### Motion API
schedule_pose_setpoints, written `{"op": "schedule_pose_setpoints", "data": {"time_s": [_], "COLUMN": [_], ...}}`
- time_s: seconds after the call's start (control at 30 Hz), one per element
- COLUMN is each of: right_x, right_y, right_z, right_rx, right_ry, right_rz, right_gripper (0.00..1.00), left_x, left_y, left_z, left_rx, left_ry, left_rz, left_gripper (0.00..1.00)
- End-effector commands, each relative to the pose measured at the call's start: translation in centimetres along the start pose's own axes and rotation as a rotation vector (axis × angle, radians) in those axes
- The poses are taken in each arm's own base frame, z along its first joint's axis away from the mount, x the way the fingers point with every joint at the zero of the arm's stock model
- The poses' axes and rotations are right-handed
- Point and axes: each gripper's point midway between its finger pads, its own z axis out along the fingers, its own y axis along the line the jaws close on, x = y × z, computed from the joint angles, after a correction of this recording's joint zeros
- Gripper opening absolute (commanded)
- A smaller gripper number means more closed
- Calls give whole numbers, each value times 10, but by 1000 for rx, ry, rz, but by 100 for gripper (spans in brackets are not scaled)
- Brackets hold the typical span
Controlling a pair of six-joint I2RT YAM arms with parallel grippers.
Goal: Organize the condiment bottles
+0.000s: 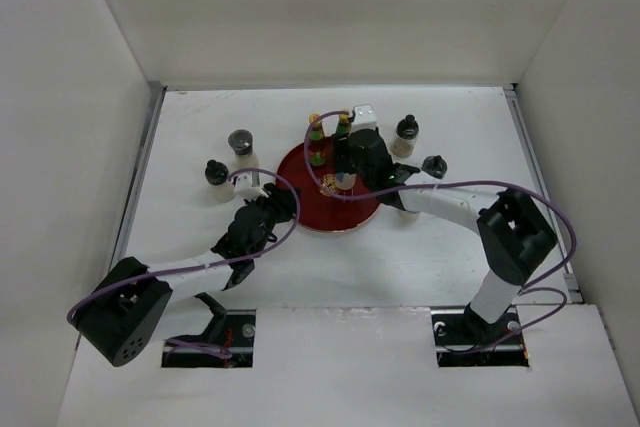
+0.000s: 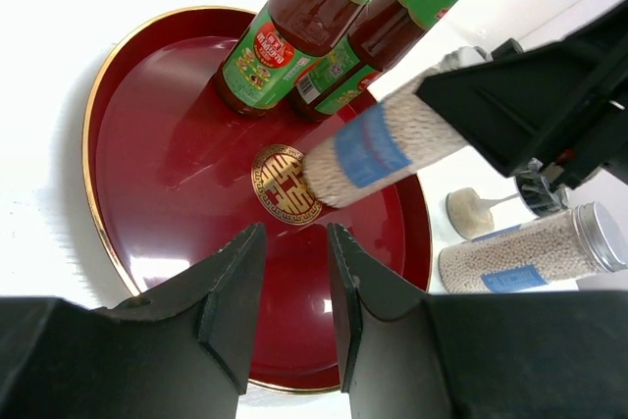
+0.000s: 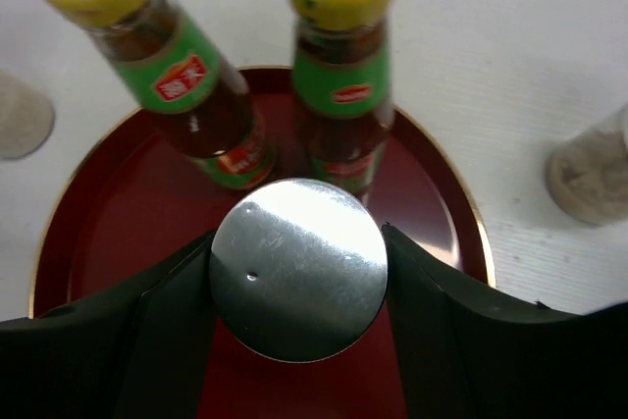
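Observation:
Two red sauce bottles with green necks and yellow caps stand at the back of the round dark-red tray. My right gripper is shut on a speckled shaker with a blue label, fingers on both sides of its silver cap. The shaker's base hangs over the tray beside its gold emblem. My left gripper hovers over the tray's near-left rim, its jaws almost together with nothing between them. A second shaker stands on the table beside the tray.
Black-capped jars stand on the table around the tray: two on the left and two on the right. White walls close in the table.

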Motion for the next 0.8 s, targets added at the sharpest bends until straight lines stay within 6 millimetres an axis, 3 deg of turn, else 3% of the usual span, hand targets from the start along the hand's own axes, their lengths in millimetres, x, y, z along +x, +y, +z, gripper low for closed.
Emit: {"op": "schedule_pose_setpoints", "data": {"time_s": [0.0, 0.13, 0.23, 0.33, 0.47, 0.6, 0.77], "right_x": [-74, -58, -52, -60, -79, -84, -45], "right_y": [34, 44, 49, 48, 37, 4, -84], "right_z": [-2, 7, 8, 0, -27, -69, -127], "right_rx": [-83, -93, -96, -100, -102, -51, 227], "right_ry": [-199, -168, -160, -175, -220, -249, -167], "right_rz": [79, 62, 65, 56, 61, 77, 87], "right_gripper": [59, 63, 76, 88, 94, 93, 90], "left_x": [-16, -14, -18, -15, -17, -17, -16], "left_y": [-16, -11, -13, -9, -12, -9, -11], "left_z": [0, 1, 0, 1, 0, 1, 1], "left_rx": [55, 46, 51, 39, 48, 40, 44], "left_ry": [-54, -47, -62, -51, -59, -56, -56], "left_rz": [-30, -39, -40, -41, -37, -42, -35], "left_gripper": [30, 30, 30, 30, 34, 34, 34]}}
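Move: Some 3 cm to the right hand's left, and about 10 cm below its grip near the top of the silver-lidded jar, is the spot at the tray's middle emblem where the jar goes. The right sauce bottle stands about 7 cm straight ahead, the left one 7 cm ahead and 7 cm left. Off the tray, a black-capped bottle is roughly 10 cm ahead and 16 cm right. From the left hand the spot lies about 9 cm ahead, 9 cm right. Easing left about 3.5 cm at almost constant height, the right hand shifts the jar it already holds across the tray, on the near side of the two sauce bottles. The fingers then open wide and let go of the jar; the hand lifts some 10 cm, drawing back and to the right away from it, with the fingertips tilting up about 10 degrees. ##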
